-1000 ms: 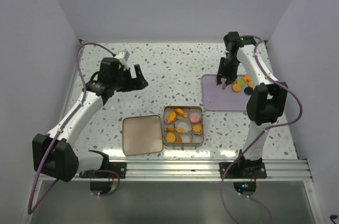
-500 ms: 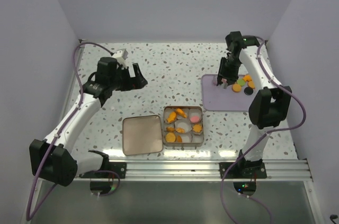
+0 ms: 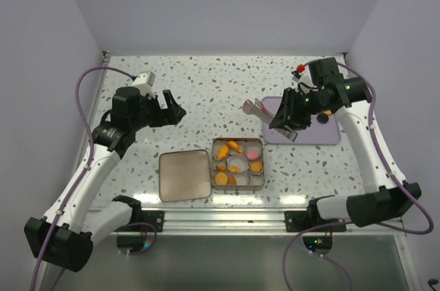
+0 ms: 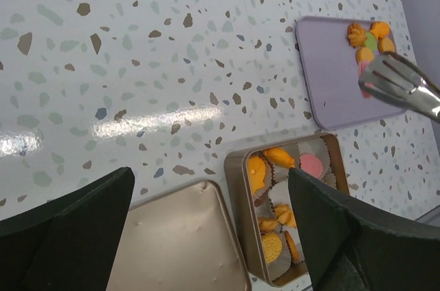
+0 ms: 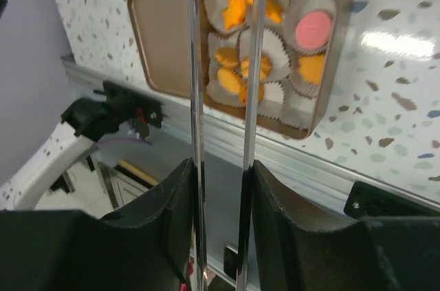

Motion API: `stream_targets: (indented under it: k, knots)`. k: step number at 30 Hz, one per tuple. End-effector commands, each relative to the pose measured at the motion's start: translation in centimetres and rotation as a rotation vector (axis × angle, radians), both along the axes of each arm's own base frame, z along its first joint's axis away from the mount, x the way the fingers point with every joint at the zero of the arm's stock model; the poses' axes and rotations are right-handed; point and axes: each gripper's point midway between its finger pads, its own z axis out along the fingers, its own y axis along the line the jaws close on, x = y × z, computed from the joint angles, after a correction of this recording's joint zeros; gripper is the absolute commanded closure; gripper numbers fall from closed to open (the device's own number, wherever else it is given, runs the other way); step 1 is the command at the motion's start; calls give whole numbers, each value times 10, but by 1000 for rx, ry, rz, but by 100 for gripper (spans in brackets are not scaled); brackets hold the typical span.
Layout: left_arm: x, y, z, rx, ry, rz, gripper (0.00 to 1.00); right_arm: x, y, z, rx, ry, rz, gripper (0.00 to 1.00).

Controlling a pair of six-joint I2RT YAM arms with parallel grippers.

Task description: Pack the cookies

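The cookies are in two places. Orange ones and a pink one [image 3: 255,155] lie in paper cups in the open tin [image 3: 237,141], seen also in the left wrist view [image 4: 265,170] and the right wrist view [image 5: 237,5]. A few more cookies [image 4: 371,35] sit on the purple mat [image 3: 323,134]. My right gripper [image 3: 287,117] is shut on metal tongs [image 3: 258,107], whose blades [image 5: 196,98] run out between its fingers behind the tin [image 5: 328,91]. The tong tips [image 4: 402,83] hang over the mat's edge [image 4: 330,78]; whether they hold a cookie I cannot tell. My left gripper [image 3: 175,109] is open and empty, above the table's left half.
The tin's lid [image 3: 184,175] lies flat just left of the tin, open side up. In the left wrist view the lid [image 4: 179,236] lies below my left gripper [image 4: 206,236]. The table's metal front rail [image 3: 227,219] runs below both.
My right arm has swung away from the mat's far side toward the tin, the tongs now pointing left. My left arm has drawn back a little to the left.
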Motion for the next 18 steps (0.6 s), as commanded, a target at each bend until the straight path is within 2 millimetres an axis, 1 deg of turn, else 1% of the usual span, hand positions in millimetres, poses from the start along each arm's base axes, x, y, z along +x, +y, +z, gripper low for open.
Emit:
stream_targets:
  k: [1,3,4,6,7,9,10,15,16,18]
  knots:
    - [-9,2,0,-19,-1,16,0,-62,13,-3,90,88,108,72]
    - [-14,3,-1,-30,-4,20,0,-86,12,-13,84,116,140,71]
    - [-18,5,-5,-33,1,24,0,-107,10,-22,91,138,145,71]
    - [-21,4,-7,-47,6,27,0,-128,10,-29,124,172,156,71]
    - [-25,4,-8,-56,9,25,0,-141,6,-38,119,184,148,71]
    - [-29,3,-9,-72,17,27,0,-153,1,-44,107,194,138,71]
    - [-32,4,-6,-79,4,28,0,-161,-2,-51,97,220,136,71]
    - [-43,5,-16,-108,23,43,0,-188,-13,-62,71,210,137,71]
    - [-45,4,-18,-115,28,40,0,-193,-15,-70,63,228,137,71]
    - [-48,3,-19,-133,40,39,0,-203,-18,-79,67,214,133,71]
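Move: The cookie box, where the pink cookie held in the tongs is to go, has its middle about 7 cm back and 10 cm left of the right gripper, some 23 cm lower. The purple tray lies about 8 cm ahead and 15 cm to its right, the shallow tan tray some 10 cm back and 29 cm left. From the left gripper the cookie box is roughly 12 cm back and 21 cm to the right, 20 cm down. Keep the right gripper shut on the tongs and swing the pink cookie in their tips back from beyond the cookie box to its right side: draw the hand some 16 cm back towards the base, sinking about 7 cm as you go, fast first, then easing, with a slight turn of the wrist. Draw the empty, open left gripper back about 4 cm and a little down. ##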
